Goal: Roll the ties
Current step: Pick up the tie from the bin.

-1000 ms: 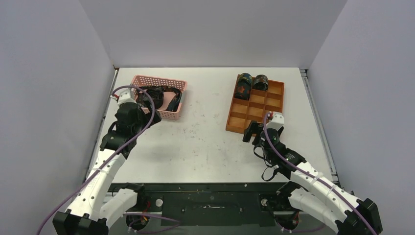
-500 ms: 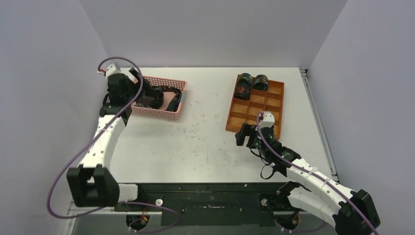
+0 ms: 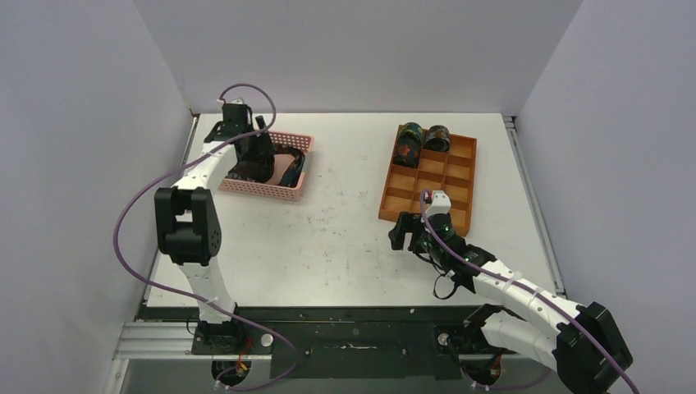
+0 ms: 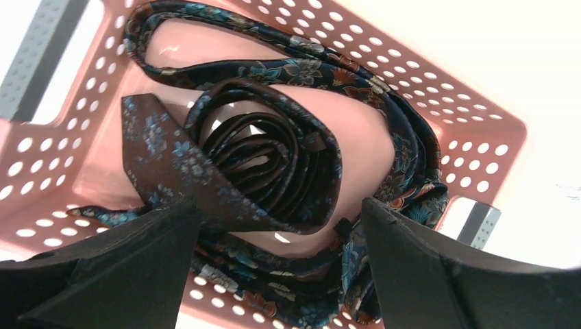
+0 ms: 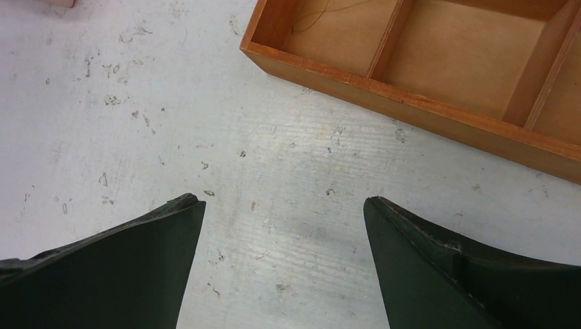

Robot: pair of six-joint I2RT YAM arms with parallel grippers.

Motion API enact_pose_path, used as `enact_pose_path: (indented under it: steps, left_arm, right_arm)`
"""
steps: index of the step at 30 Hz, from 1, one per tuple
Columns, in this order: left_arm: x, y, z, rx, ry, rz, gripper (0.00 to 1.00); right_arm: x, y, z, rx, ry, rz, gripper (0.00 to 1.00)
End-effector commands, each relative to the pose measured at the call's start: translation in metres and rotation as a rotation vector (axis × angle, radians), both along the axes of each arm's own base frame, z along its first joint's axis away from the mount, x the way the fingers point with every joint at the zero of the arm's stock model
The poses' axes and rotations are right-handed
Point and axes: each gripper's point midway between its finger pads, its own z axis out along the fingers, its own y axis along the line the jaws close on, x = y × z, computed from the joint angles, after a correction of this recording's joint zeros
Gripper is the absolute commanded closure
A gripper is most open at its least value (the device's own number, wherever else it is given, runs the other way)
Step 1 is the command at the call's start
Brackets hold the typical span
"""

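Note:
Dark floral ties (image 3: 275, 164) lie tangled in the pink basket (image 3: 283, 194) at the far left. In the left wrist view one tie (image 4: 260, 157) is loosely coiled in the middle and another tie (image 4: 390, 116) loops round it. My left gripper (image 3: 258, 141) (image 4: 279, 205) hangs over the basket, open, its fingers either side of the heap. Three rolled ties (image 3: 408, 141) (image 3: 437, 137) fill the far compartments of the wooden tray (image 3: 447, 168). My right gripper (image 3: 404, 233) (image 5: 282, 200) is open and empty, low over bare table just off the tray's near left corner.
The tray's other compartments (image 5: 438, 62) are empty, with a thin thread in one. The basket wall (image 4: 479, 151) is perforated. White walls close in the table on three sides. Purple cables arch over both arms. The tabletop (image 3: 328, 238) is scuffed.
My left arm has swung in from the basket's near left side, and its gripper now points down into the basket. My right gripper has slid a little left, away from the tray.

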Motion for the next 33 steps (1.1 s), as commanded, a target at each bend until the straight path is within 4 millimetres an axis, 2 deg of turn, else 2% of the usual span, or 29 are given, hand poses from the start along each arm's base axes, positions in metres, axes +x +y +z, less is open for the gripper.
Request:
enact_pose_path:
  steps: [1, 5, 10, 12, 14, 17, 19, 20, 22, 26, 28, 30, 31, 32, 33]
  left_arm:
    - [0.005, 0.004, -0.004, 0.124, 0.084, 0.012, 0.15]
    - [-0.004, 0.010, -0.023, 0.116, 0.125, 0.080, 0.17]
    - [-0.010, 0.013, -0.048, 0.102, 0.194, 0.096, 0.36]
    - [-0.011, 0.009, -0.054, 0.089, 0.203, 0.078, 0.49]
    - [-0.011, 0.006, -0.054, 0.080, 0.199, 0.068, 0.74]
    - [-0.010, 0.003, -0.044, 0.069, 0.181, 0.055, 0.99]
    - [-0.012, 0.003, -0.031, 0.059, 0.165, 0.051, 1.00]
    - [-0.013, 0.002, -0.017, 0.053, 0.142, 0.050, 1.00]
    - [-0.017, 0.001, 0.022, 0.043, 0.060, 0.060, 1.00]
    - [-0.042, -0.016, 0.171, -0.040, -0.303, 0.021, 1.00]
    - [-0.069, -0.034, 0.249, -0.077, -0.487, -0.035, 1.00]
    - [-0.105, -0.061, 0.316, -0.120, -0.665, -0.138, 1.00]
    - [-0.127, -0.075, 0.347, -0.150, -0.752, -0.201, 1.00]
    - [-0.151, -0.097, 0.370, -0.194, -0.819, -0.291, 1.00]
    - [-0.174, -0.109, 0.391, -0.234, -0.881, -0.356, 1.00]
  right_arm:
    - [0.007, 0.010, 0.008, 0.035, -0.044, 0.019, 0.10]
    - [0.009, 0.010, 0.005, 0.027, -0.038, 0.015, 0.10]
    - [0.010, 0.008, 0.007, 0.021, -0.047, 0.005, 0.10]
    - [0.011, 0.007, 0.009, 0.018, -0.051, 0.000, 0.10]
    - [0.011, 0.007, 0.011, 0.016, -0.056, 0.000, 0.10]
    - [0.012, 0.006, 0.014, 0.018, -0.063, -0.004, 0.10]
    - [0.013, 0.006, 0.018, 0.022, -0.070, -0.006, 0.10]
    - [0.013, 0.007, 0.019, 0.023, -0.073, -0.005, 0.10]
    - [0.014, 0.007, 0.024, 0.032, -0.085, -0.009, 0.10]
    - [0.015, 0.006, 0.034, 0.045, -0.103, -0.019, 0.10]
    - [0.014, 0.004, 0.038, 0.047, -0.105, -0.028, 0.10]
    - [0.015, 0.003, 0.051, 0.059, -0.126, -0.035, 0.10]
    - [0.016, 0.001, 0.059, 0.063, -0.139, -0.042, 0.10]
    - [0.017, 0.000, 0.068, 0.065, -0.157, -0.050, 0.10]
    - [0.018, -0.002, 0.078, 0.068, -0.175, -0.057, 0.10]
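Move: The rolled brown tie is about 6 cm below the open left fingers, almost straight under them, no more than 1 cm off to the left. Level with it in the same pink bin, a dark flowered tie is heaped about 8 cm to the hand's right; the bin's middle is some 3 cm right. From the right gripper, the brown tie lies around 25 cm ahead, 39 cm left and 4 cm lower. Lower the left gripper about 6 cm into the bin, easing slightly back and tipping the fingers some 10 degrees further down, and shut them fully on the brown tie near its wide end. Then pull up, slowly at first and then fast, about 30 cm, swinging back and to the right and tilting the fingers up about 40 degrees, keeping the pinch. ##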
